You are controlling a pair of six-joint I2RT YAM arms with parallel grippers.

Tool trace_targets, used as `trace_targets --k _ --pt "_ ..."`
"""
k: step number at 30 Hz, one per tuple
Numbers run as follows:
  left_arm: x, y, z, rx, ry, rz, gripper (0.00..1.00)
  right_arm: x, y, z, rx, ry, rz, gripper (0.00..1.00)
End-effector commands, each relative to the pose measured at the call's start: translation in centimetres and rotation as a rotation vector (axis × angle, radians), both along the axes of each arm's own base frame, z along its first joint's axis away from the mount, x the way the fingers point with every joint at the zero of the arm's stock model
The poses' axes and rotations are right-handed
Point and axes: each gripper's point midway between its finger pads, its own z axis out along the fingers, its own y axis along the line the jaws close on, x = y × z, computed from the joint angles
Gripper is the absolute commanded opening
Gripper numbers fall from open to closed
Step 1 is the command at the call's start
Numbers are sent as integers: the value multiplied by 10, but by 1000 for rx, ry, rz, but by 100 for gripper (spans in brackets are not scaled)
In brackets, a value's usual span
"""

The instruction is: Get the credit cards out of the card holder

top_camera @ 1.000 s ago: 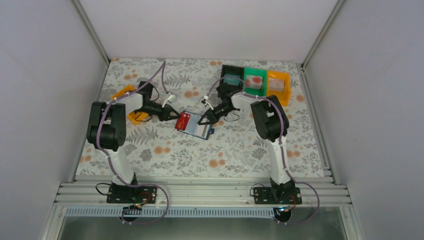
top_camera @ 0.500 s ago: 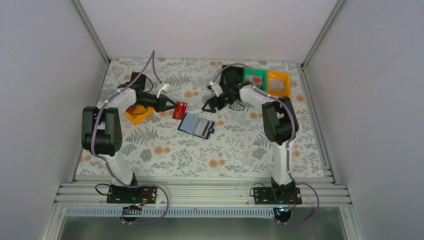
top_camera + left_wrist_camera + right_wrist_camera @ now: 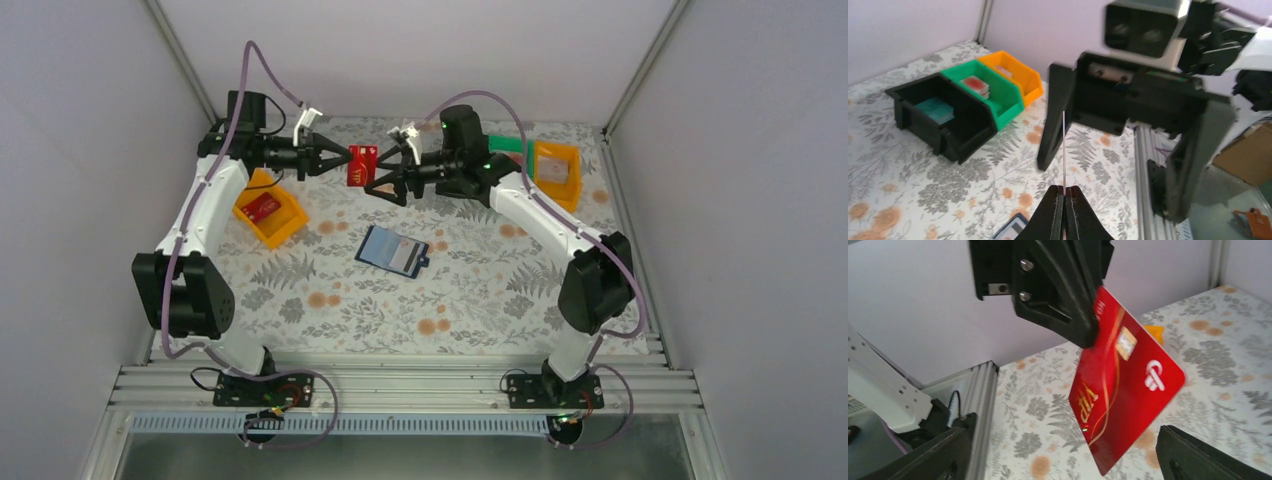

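A red credit card (image 3: 361,165) hangs in the air over the back of the table, and my left gripper (image 3: 337,159) is shut on its left end. In the left wrist view the card (image 3: 1064,145) shows edge-on above the pinched gripper (image 3: 1065,189). My right gripper (image 3: 385,182) faces it from the right, open. In the right wrist view the card (image 3: 1123,380) stands just ahead of my right gripper (image 3: 1062,440), whose spread fingers do not touch it. The navy card holder (image 3: 392,250) lies open on the table below; its corner (image 3: 1010,231) shows.
An orange bin (image 3: 268,212) at the left holds a red card. At the back right stand a black bin (image 3: 943,117) with teal cards, a green bin (image 3: 993,92) with a reddish card, and an orange bin (image 3: 556,170). Metal rails border the table.
My left gripper has lifted the red card from the card holder up and toward the back. My right gripper let go of the holder, opened wide and rose to face the card.
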Motion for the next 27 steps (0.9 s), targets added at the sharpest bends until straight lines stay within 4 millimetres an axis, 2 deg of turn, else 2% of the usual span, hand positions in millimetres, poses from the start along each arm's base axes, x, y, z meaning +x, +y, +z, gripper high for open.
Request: trace_targets --k 1,6,11,12,17,19,20,21,23,27 --pt "-25 -1 30 -77 11 -55 2 0 12 -1 24 67 50 92" --pt "-38 -2 33 -93 15 -71 2 -24 23 12 58 72 156 52" --pt "-45 -3 33 -91 7 -73 2 -29 23 17 79 101 172 9" --pt "-46 -3 33 -91 3 -74 2 -29 24 18 82 114 176 5" --pt "-48 -2 33 -66 -20 -56 4 -22 26 12 48 201 161 4" --pt "-43 1 30 -17 -35 -3 45 -20 23 8 21 256 157 4" --pt "-39 5 29 21 -51 33 57 -19 21 7 8 285 155 4" --pt "-37 8 33 61 -93 61 61 -19 18 6 -6 316 149 4" --pt "-35 18 43 180 -231 108 62 -16 10 5 -41 390 114 4" --pt "-48 46 73 513 -663 140 67 -25 -3 -2 -65 606 117 4"
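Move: The red card hangs from the left fingers, its middle about 2 cm to that hand's right, 1 cm back and level. From the open right hand it lies some 3 cm left, 1 cm ahead, also level. About 29 cm below, the card holder is roughly 6 cm back and 6 cm right of the left hand. The orange bin stands about 18 cm left of the left hand and 2 cm ahead, 27 cm below. The red card changes hands in mid-air: the wide-open right fingers drift about 2 cm left and slightly back, close on its near right corner, then roll some 20 degrees, forward side dipping. The left hand, still gripping, draws back nearly 4 cm while rising, then opens, lets go and eases up and left, away from the card. ##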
